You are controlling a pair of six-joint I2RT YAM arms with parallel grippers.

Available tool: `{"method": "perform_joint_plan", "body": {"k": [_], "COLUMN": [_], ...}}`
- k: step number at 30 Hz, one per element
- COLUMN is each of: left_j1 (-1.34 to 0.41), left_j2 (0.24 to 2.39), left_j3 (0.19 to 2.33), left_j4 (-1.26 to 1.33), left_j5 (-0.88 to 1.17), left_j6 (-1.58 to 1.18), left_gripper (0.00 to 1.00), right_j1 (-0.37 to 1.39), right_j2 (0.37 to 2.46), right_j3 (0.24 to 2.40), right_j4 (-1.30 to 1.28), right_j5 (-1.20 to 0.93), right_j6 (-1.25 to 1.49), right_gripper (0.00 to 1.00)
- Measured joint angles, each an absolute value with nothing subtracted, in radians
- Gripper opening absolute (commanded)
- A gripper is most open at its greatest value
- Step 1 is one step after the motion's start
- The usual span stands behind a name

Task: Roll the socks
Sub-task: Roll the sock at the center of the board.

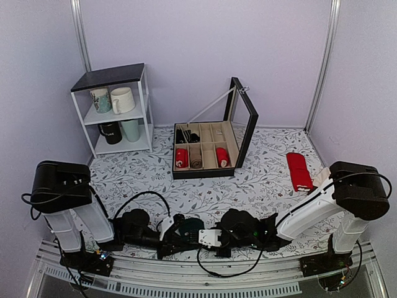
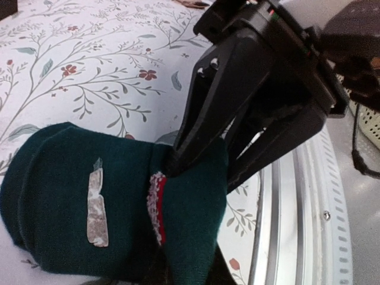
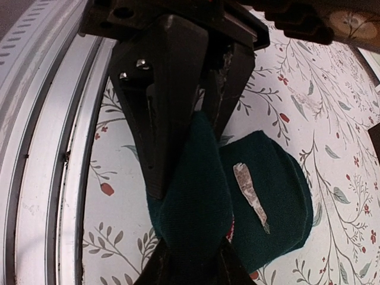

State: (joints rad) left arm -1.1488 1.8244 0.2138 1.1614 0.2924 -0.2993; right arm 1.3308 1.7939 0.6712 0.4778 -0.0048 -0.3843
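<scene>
The socks [image 1: 191, 225] are a dark teal roll lying near the table's front edge, between both arms. In the left wrist view the roll [image 2: 77, 202] carries a pale patch, and a cuff flap with a red-and-white edge [image 2: 155, 205] sticks out to the right. My left gripper [image 1: 178, 233] is shut on that flap; its tips are buried under the fabric [image 2: 184, 267]. My right gripper [image 2: 208, 172] reaches in from the opposite side and is closing on the same flap. In the right wrist view the flap [image 3: 196, 196] runs between both pairs of fingers.
Bright red socks [image 1: 299, 171] lie at the right. An open compartment box [image 1: 186, 174] holding rolled socks stands at mid-table. A white shelf [image 1: 147, 105] with mugs is at the back left. The metal rail [image 1: 186, 279] runs just in front of the grippers.
</scene>
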Motion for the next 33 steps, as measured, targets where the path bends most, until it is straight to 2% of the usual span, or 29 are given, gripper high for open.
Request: {"method": "perform_joint_plan", "body": {"k": [2, 4, 6, 7, 13, 15, 18, 33], "left_j1": [-1.147, -1.147, -1.147, -1.15, -1.189, -1.214, -1.243, -1.369], "left_j2": [1.821, 1.801, 1.765, 1.736, 1.474, 1.402, 1.335, 1.414], "left_j3": [0.213, 0.212, 0.208, 0.204, 0.181, 0.182, 0.167, 0.15], "left_j4": [1.159, 1.134, 1.092, 1.062, 0.895, 0.846, 0.825, 0.789], "left_j5": [0.298, 0.294, 0.279, 0.269, 0.152, 0.111, 0.063, -0.149], "left_j6": [-0.294, -0.28, -0.254, -0.246, -0.149, -0.115, -0.08, -0.003], "left_gripper": [0.05, 0.21, 0.45, 0.5, 0.54, 0.62, 0.61, 0.61], "right_j1": [1.331, 1.331, 1.331, 1.331, 1.324, 1.308, 1.272, 1.124], "right_j2": [1.794, 1.794, 1.796, 1.798, 1.801, 1.801, 1.809, 1.971], "right_j3": [0.678, 0.687, 0.704, 0.717, 0.796, 0.83, 0.877, 1.135], "right_j4": [0.464, 0.448, 0.422, 0.405, 0.258, 0.194, 0.105, -0.219], "right_j5": [-0.005, -0.006, -0.011, -0.016, -0.062, -0.106, -0.19, -0.559], "right_j6": [-0.363, -0.345, -0.324, -0.311, -0.268, -0.25, -0.226, -0.174], "right_gripper": [0.15, 0.15, 0.14, 0.14, 0.14, 0.15, 0.15, 0.15]}}
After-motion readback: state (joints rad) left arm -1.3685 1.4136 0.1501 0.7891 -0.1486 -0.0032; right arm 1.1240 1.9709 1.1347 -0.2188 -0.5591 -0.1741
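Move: Both hands already pinch the green sock's rolled near end: the roll's middle is level with them, about 3 cm to the left hand's right and some 4 cm to the right hand's left. The unrolled part lies about 5 cm ahead of the roll's middle and 1 to 3 cm below the hands. The board's metal front edge runs roughly 5 cm back from the roll, also slightly lower. The right hand keeps its pinch on the roll's right end and twists in place by about 40 degrees, its top going forward, with only a slight drift left. The left fingers open and let go of the other end; that hand rises about 6.5 cm, then shifts left and comes back down to some 3 cm above its old grip, still open, its top tipping back some 25 degrees. ##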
